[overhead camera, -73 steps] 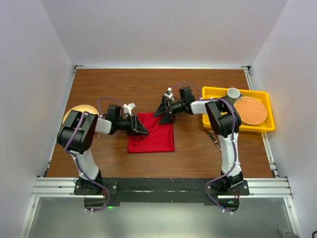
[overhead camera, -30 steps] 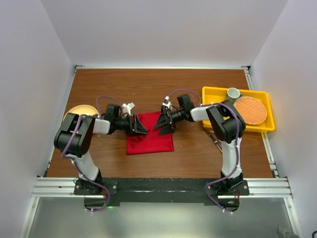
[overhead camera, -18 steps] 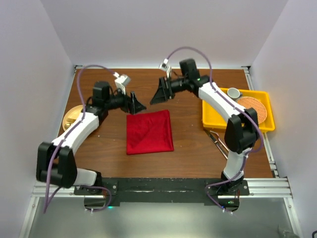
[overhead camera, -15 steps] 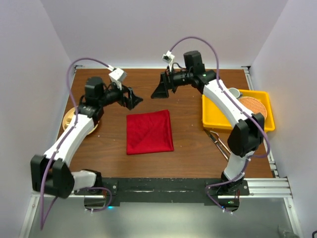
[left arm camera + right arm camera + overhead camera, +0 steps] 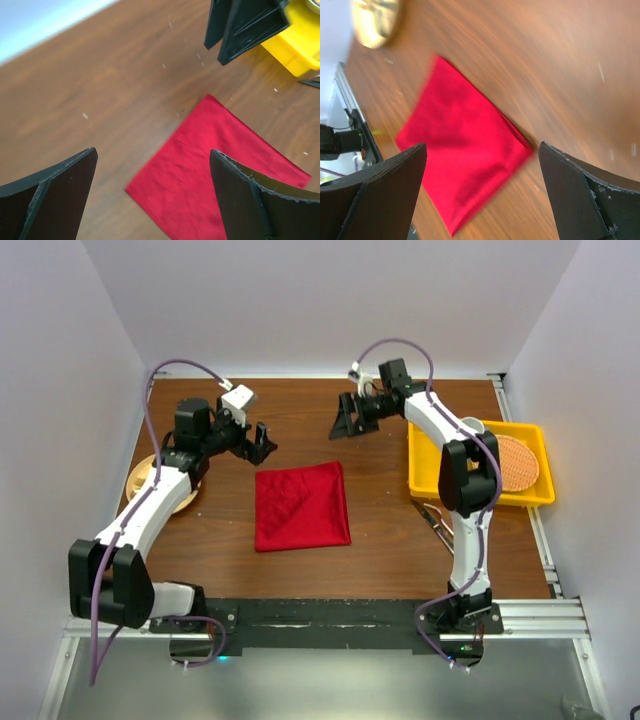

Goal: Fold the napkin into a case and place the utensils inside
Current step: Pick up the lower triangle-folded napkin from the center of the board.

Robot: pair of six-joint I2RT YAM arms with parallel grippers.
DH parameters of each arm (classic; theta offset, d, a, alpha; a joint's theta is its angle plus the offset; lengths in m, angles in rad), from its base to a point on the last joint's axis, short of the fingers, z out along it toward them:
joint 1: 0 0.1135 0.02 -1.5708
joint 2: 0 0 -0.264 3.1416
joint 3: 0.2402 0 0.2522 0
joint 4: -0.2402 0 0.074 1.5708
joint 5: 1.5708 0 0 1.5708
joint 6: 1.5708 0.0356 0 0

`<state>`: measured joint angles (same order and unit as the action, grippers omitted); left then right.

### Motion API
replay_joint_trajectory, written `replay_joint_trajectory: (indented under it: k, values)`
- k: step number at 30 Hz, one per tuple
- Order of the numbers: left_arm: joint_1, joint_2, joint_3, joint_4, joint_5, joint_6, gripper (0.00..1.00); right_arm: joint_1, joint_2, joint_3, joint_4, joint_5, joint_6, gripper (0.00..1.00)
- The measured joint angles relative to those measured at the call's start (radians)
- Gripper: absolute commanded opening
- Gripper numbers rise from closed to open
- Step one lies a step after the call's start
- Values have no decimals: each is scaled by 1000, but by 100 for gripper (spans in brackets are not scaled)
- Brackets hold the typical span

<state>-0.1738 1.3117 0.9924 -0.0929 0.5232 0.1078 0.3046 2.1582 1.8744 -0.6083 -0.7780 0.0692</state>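
The deep-red napkin [image 5: 302, 506] lies flat on the wooden table as a folded square, seen also in the left wrist view as the napkin [image 5: 220, 170] and in the right wrist view as the napkin [image 5: 465, 160]. My left gripper [image 5: 262, 443] hovers open above and to the far left of it, nothing between its fingers [image 5: 60, 185]. The right gripper [image 5: 345, 420] hangs open beyond the napkin's far right corner, also empty. Slim silver utensils [image 5: 434, 518] lie on the table by the right arm, partly hidden by it.
A yellow tray [image 5: 430, 455] at the right holds a round orange woven mat [image 5: 517, 462] and a grey cup [image 5: 470, 427]. A round wooden plate [image 5: 148, 480] sits at the left edge under the left arm. White walls enclose the table.
The left gripper, already open, lifted off the middle of the napkin, and both grippers rose and drew back toward the far side. The napkin stays flat where it was left.
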Motion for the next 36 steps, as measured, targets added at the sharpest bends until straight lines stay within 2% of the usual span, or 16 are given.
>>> replay_joint_trajectory:
  k: [5, 8, 15, 36]
  values:
    - [13, 58, -26, -5, 59, -101, 81, -38, 74, -84, -71, 24, 30, 90]
    - [22, 101, -26, -3, 101, -153, 78, -34, 84, -87, -78, 28, 56, 83]
    - [38, 153, -26, -6, 139, -206, 77, -30, 146, -83, -42, 19, 118, 68]
    - [61, 152, -37, -7, 138, -202, 78, -31, 224, -84, 41, -109, 249, 45]
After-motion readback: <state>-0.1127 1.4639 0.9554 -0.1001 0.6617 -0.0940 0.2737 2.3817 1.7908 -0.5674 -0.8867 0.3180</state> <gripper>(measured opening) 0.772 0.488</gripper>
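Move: The napkin's far right corner lies about 12 cm below the right hand and 3 cm back, straight in line sideways. From that hand the napkin's far left corner is 5 cm back and 18 cm left, and the yellow tray's middle 2 cm back and 29 cm right, both near table height. From the left hand the far left corner is roughly 3 cm ahead, 2 cm left and 20 cm down; the far right corner is 5 cm ahead, 16 cm right. The right hand sinks about 11 cm to the napkin's far right corner, half-closing; the left sinks some 6 cm. ##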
